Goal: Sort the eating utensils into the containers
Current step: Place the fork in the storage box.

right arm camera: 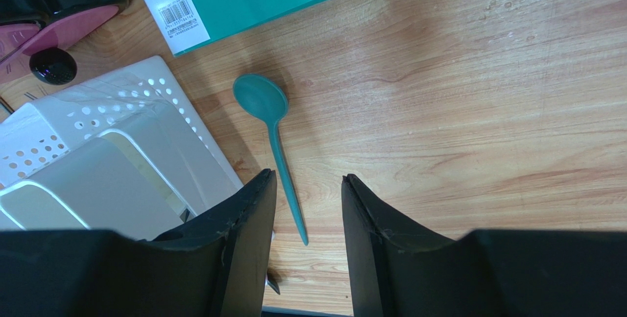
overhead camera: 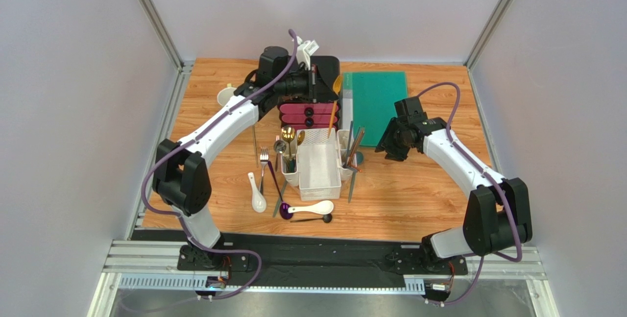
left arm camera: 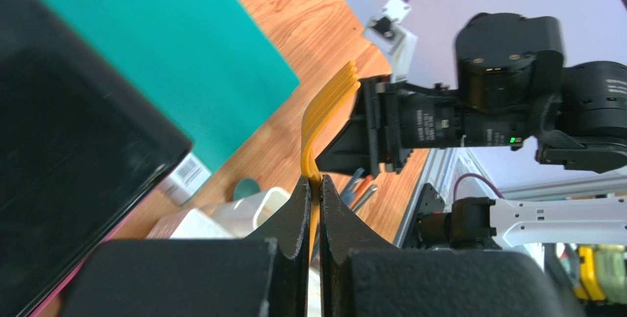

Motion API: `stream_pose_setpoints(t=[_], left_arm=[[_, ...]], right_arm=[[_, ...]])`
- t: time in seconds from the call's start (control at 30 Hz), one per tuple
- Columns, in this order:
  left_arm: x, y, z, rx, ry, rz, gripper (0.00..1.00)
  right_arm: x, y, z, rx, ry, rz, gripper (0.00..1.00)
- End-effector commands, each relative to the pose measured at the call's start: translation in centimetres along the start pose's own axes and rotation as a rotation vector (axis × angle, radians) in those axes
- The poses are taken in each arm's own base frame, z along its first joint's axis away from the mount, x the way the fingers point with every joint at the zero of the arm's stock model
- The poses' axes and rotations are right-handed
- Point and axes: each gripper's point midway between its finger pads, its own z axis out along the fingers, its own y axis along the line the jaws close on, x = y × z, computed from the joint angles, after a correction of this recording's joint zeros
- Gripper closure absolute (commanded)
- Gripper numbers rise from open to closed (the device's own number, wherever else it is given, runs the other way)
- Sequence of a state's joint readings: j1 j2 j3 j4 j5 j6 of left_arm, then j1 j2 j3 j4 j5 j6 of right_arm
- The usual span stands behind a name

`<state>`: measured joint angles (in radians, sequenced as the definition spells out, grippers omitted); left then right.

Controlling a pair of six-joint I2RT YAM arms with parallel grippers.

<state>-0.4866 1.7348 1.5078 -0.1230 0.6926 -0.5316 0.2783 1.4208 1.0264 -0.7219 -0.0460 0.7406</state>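
My left gripper (left arm camera: 315,183) is shut on the handle of a yellow fork (left arm camera: 328,115), whose tines point up and away. From above, that gripper (overhead camera: 327,101) is over the drawer box behind the white caddy (overhead camera: 319,174). The right gripper (right arm camera: 307,179) is open just above the table, over the handle of a teal spoon (right arm camera: 273,132) beside the caddy (right arm camera: 110,148). Nothing is between its fingers. Two white soup spoons (overhead camera: 257,195), a purple spoon (overhead camera: 284,204), a black spoon (overhead camera: 313,218) and a silver fork (overhead camera: 263,160) lie left of and in front of the caddy.
A black-and-pink drawer box (overhead camera: 307,111) stands behind the caddy, and a green flat box (overhead camera: 375,104) lies to its right. A pale mug (overhead camera: 227,95) is at the back left. Gold spoons (overhead camera: 288,136) stand in the left side bin, chopsticks (overhead camera: 354,157) in the right.
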Motion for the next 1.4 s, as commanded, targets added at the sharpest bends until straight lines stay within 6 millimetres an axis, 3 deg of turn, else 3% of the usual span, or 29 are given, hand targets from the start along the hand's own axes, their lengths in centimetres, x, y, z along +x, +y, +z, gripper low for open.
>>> stream_pose_setpoints(t=[0.0, 0.2, 0.43, 0.67, 0.8, 1.07, 1.37], left_arm=[[-1.8, -2.7, 1.1, 0.038, -0.044, 0.129, 1.0], [-1.0, -2.7, 2.7, 0.0, -0.05, 0.173, 1.0], [0.3, -1.1, 5.3, -0.009, -0.042, 0.192, 1.0], [1.2, -1.5, 7.1, -0.003, -0.025, 0.229, 1.0], [1.4, -1.8, 7.4, 0.009, -0.017, 0.213, 1.0], [-0.5, -4.0, 6.0, 0.022, -0.062, 0.239, 1.0], [-1.0, -3.6, 7.1, 0.024, -0.074, 0.242, 1.0]], right_arm=[[-0.4, 0.7, -0.6, -0.024, -0.019, 0.0, 0.57], [-0.4, 0.8, -0.7, -0.027, -0.014, -0.006, 0.58], [-0.3, 0.9, -0.9, -0.029, 0.001, -0.02, 0.58], [0.0, 1.0, -1.2, -0.034, 0.014, -0.022, 0.58], [0.1, 0.8, -1.3, -0.03, 0.019, -0.027, 0.58], [0.4, 0.7, -1.1, -0.033, 0.02, -0.018, 0.57], [0.4, 0.7, -1.2, -0.032, 0.023, -0.025, 0.58]])
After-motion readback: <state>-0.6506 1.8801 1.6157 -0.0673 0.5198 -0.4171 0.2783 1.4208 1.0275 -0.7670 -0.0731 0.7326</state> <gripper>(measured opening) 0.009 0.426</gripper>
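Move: Behind and to the right of the left hand lies its goal, the right compartment of the white storage box: about 7 cm back, 4 cm right and 20 cm below. The box's left compartment stands some 8 cm back and 12 cm left; the black drawer unit, 12 cm ahead and 6 cm left; the teal folder, 12 cm ahead and 13 cm right. From the right hand the right compartment lies about 11 cm left, 1 cm ahead and 3 cm lower. Carrying the orange fork head up in its shut fingers, the left hand travels about 7 cm to the right, bringing the hanging handle end from above the middle of the box to the right compartment. It rises slightly, then dips to about 5 cm below its starting height and climbs halfway back, the wrist rolling some 10 degrees. ##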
